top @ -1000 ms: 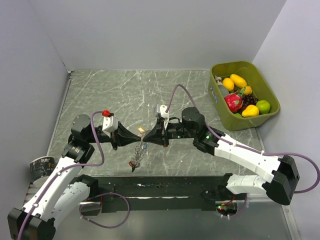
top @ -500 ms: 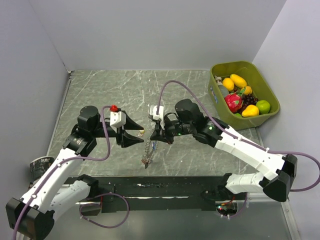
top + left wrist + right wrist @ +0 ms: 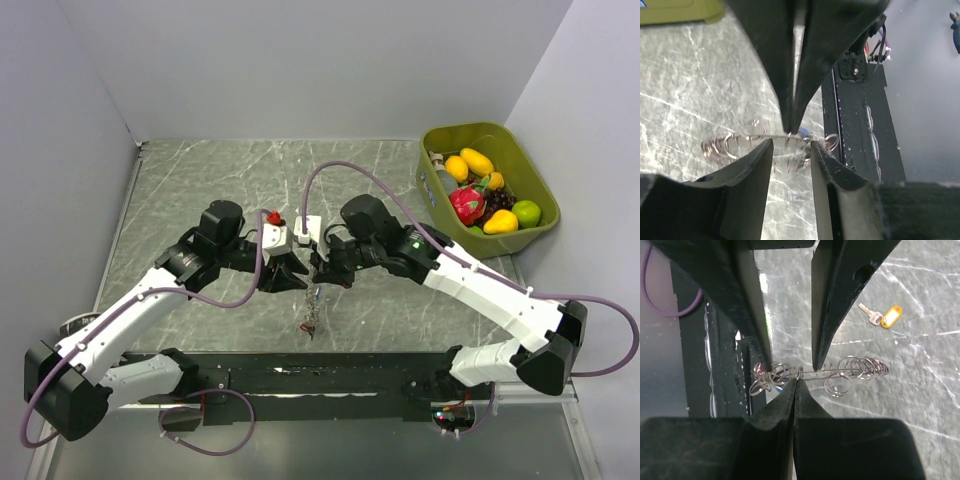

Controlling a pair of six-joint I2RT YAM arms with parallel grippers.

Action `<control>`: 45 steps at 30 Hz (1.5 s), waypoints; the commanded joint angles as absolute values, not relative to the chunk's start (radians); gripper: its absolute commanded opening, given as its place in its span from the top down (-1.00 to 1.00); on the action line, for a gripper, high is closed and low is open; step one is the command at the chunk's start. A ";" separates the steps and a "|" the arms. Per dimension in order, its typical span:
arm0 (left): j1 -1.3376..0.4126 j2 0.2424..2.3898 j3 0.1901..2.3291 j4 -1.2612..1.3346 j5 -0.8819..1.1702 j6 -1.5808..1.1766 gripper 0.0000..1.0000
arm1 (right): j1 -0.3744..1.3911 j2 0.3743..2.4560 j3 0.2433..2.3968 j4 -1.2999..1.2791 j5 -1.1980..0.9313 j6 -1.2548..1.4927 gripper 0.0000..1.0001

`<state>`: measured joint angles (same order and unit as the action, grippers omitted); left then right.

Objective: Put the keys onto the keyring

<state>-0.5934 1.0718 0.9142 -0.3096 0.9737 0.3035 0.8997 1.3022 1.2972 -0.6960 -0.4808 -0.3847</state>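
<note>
The keyring [image 3: 313, 310] hangs over the table, a thin wire threaded with several small silver rings. My right gripper [image 3: 318, 270] is shut on its wire; the right wrist view shows the right gripper [image 3: 796, 379] pinching the keyring [image 3: 850, 371] mid-length. My left gripper [image 3: 293, 277] faces it, open. In the left wrist view the left gripper [image 3: 791, 146] stands just short of the keyring [image 3: 740, 142], its fingers on either side of the pinch point. A blue-tagged key [image 3: 805, 133] hangs on the wire. A yellow-tagged key [image 3: 880, 317] lies loose on the table.
An olive bin [image 3: 470, 128] holding toy fruit stands at the far right. A dark strip [image 3: 300, 375] runs along the near table edge, below the hanging ring. Grey walls close the left, back and right.
The left gripper, shut a second ago, has opened. Both arms shifted right, carrying the keyring along in the right gripper.
</note>
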 commanded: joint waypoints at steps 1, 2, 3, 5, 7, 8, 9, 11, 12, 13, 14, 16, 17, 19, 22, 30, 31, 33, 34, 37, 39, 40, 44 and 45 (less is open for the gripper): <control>-0.617 1.092 0.962 -0.338 0.934 0.342 0.17 | 0.905 1.230 1.298 -0.638 -0.494 -0.393 1.00; -0.618 1.092 0.959 -0.334 0.934 0.341 0.17 | 0.905 1.233 1.296 -0.635 -0.494 -0.393 1.00; -0.620 1.091 0.957 -0.331 0.936 0.341 0.18 | 0.905 1.229 1.295 -0.631 -0.494 -0.390 1.00; -0.624 1.089 0.950 -0.311 0.936 0.328 0.21 | 0.904 1.227 1.292 -0.626 -0.494 -0.388 1.00; -0.627 1.091 0.946 -0.298 0.936 0.324 0.24 | 0.905 1.226 1.289 -0.620 -0.499 -0.387 1.00; -0.630 1.092 0.946 -0.296 0.934 0.318 0.25 | 0.905 1.224 1.287 -0.617 -0.502 -0.387 1.00; -0.632 1.094 0.946 -0.295 0.934 0.318 0.28 | 0.905 1.224 1.287 -0.618 -0.505 -0.385 1.00; -0.634 1.097 0.948 -0.285 0.937 0.308 0.31 | 0.905 1.226 1.287 -0.618 -0.506 -0.385 1.00; -0.634 1.097 0.946 -0.278 0.942 0.305 0.31 | 0.905 1.226 1.285 -0.618 -0.509 -0.385 1.00; -0.634 1.095 0.942 -0.272 0.951 0.304 0.31 | 0.905 1.224 1.284 -0.614 -0.509 -0.384 1.00; -0.635 1.095 0.939 -0.253 0.957 0.295 0.31 | 0.905 1.223 1.279 -0.609 -0.508 -0.380 1.00; -0.635 1.092 0.933 -0.236 0.951 0.284 0.41 | 0.905 1.221 1.276 -0.604 -0.511 -0.380 1.00; -0.635 1.092 0.934 -0.242 0.953 0.291 0.46 | 0.905 1.223 1.275 -0.604 -0.511 -0.379 1.00; -0.635 1.097 0.937 -0.247 0.951 0.296 0.68 | 0.904 1.221 1.273 -0.603 -0.511 -0.379 1.00; -0.635 1.111 0.945 -0.265 0.960 0.310 0.98 | 0.905 1.218 1.270 -0.598 -0.506 -0.377 1.00; -0.641 1.082 0.928 -0.213 0.947 0.247 0.98 | 0.905 1.163 1.227 -0.514 -0.471 -0.336 1.00; -0.644 1.069 0.907 -0.154 0.927 0.224 0.98 | 0.905 1.152 1.218 -0.500 -0.453 -0.328 1.00; -0.646 1.028 0.876 -0.077 0.914 0.154 0.98 | 0.905 1.114 1.183 -0.436 -0.424 -0.296 0.92; -0.649 1.013 0.836 -0.033 0.891 0.123 0.98 | 0.905 1.098 1.168 -0.416 -0.404 -0.282 0.84; -0.655 0.957 0.754 0.147 0.836 0.008 0.98 | 0.899 1.028 1.095 -0.315 -0.365 -0.249 0.53; -0.655 0.921 0.695 0.260 0.806 -0.054 0.98 | 0.884 0.983 1.060 -0.285 -0.362 -0.223 0.10; -0.655 0.910 0.678 0.302 0.792 -0.092 0.98 | 0.877 0.962 1.052 -0.267 -0.365 -0.216 -0.02; -0.657 0.871 0.588 0.510 0.746 -0.190 0.98 | 0.844 0.948 1.031 -0.259 -0.416 -0.184 -0.43; -0.657 0.859 0.557 0.594 0.741 -0.207 0.98 | 0.841 0.946 1.029 -0.258 -0.432 -0.180 -0.45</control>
<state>-0.6518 0.9085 0.6106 0.2363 0.7940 -0.0612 0.8631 0.9596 1.0431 -0.3443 -0.3965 -0.2256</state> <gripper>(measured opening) 0.022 0.702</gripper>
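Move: The keyring hangs from its small loop in the right gripper's closed fingertips. From the left hand, whose parted fingers already straddle it, the loop is about 2 cm to the right, level fore and aft, and 1 cm lower. The keyring's long frame hangs some 3 cm below the left hand, 2 cm to the right and 1 cm ahead. The yellow-tagged key lies on the table about 14 cm ahead of the left hand, 6 cm to its left and 22 cm below. Ease the left gripper about 1 cm right and slightly down onto the keyring loop, then shut its fingers there while the right still pinches it. Once the left grips, open the right fingers and draw that hand up some 5 cm and 2 to 3 cm right, rolling its left side up; meanwhile raise the left about 1 cm, turning it roughly 15 degrees. ##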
